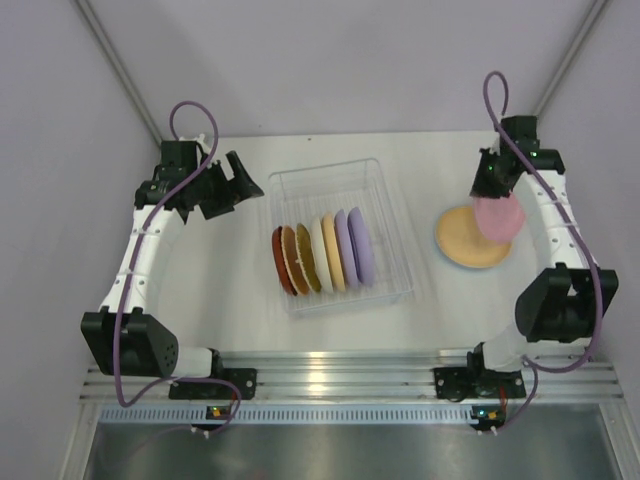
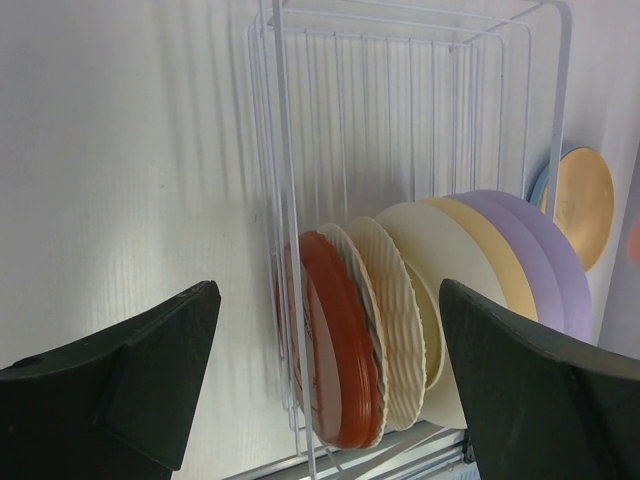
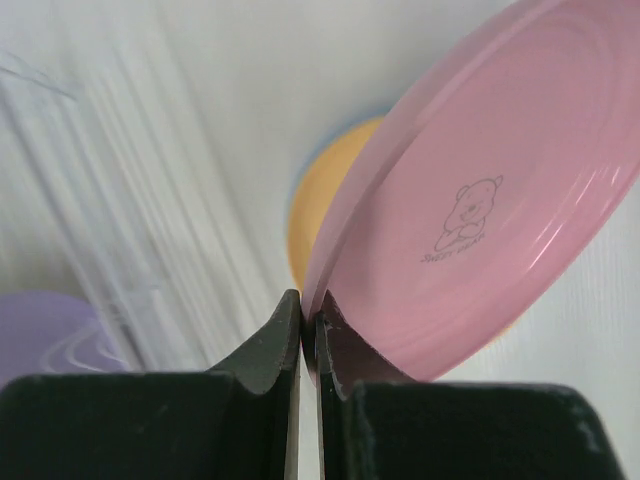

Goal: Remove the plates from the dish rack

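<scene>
The clear dish rack (image 1: 325, 170) sits mid-table with several plates standing on edge in a row, from the red plate (image 1: 279, 260) on the left to the lavender plate (image 1: 362, 245) on the right. My right gripper (image 1: 491, 196) is shut on the rim of a pink plate (image 1: 498, 219) and holds it tilted above an orange plate (image 1: 460, 242) that lies flat on the table right of the rack. In the right wrist view the fingers (image 3: 270, 345) pinch the pink plate (image 3: 500, 220). My left gripper (image 1: 243, 181) hangs open and empty left of the rack's far corner, facing the red plate (image 2: 335, 350).
Grey walls close in the table on the left, back and right. An aluminium rail (image 1: 330, 365) carrying both arm bases runs along the near edge. A thin blue rim shows beneath the orange plate (image 2: 585, 205).
</scene>
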Available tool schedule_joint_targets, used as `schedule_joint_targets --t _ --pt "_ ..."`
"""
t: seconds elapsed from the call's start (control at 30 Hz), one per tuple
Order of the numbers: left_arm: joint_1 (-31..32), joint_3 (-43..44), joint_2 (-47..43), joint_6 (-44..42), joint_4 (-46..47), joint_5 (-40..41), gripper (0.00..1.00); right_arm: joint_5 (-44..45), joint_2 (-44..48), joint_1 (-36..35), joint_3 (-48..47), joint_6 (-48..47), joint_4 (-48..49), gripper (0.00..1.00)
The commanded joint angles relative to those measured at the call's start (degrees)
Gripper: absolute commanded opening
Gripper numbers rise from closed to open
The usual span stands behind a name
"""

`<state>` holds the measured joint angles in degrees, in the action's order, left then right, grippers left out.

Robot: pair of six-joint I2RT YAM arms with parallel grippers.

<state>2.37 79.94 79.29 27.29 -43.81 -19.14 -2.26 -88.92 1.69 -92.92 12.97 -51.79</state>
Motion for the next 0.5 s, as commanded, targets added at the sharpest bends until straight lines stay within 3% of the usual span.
schedule_joint_targets --t 0.0,0.4,0.47 --pt "0.3 0.7 0.0 0.0 1.0 -1.2 0.96 8.9 -1.0 -1.3 6.9 -2.2 -1.8 0.00" --pt "0.5 1.4 0.4 -0.3 0.8 -0.7 0.96 14.2 -10.8 -11.2 5.9 -4.4 -3.9 0.02" --pt "0.5 1.3 0.3 -0.4 0.7 -0.7 0.96 16.4 -11.4 -12.7 4.7 -4.4 -4.9 0.34"
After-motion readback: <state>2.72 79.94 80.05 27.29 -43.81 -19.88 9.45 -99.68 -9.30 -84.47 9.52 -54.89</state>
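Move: The yellow plate, with the blue one beneath it, lies about 5 cm back and 3 cm right of the right hand, some 23 cm below it; the hand still holds the pink plate by its rim. The nearest lavender plate in the rack stands roughly 26 cm to the right hand's left, 10 cm back and 11 cm lower. From the idle left hand the yellow plate lies about 56 cm right, 3 cm back and 24 cm below. Down towards the yellow plate goes the right hand with the pink plate, about 12 cm, fast at first and then easing off. It draws back some 3 cm early, then edges left as the wrist tips the fingers about 20 degrees further down. At the very end the shut fingers part roughly a quarter and let go of the pink rim. ##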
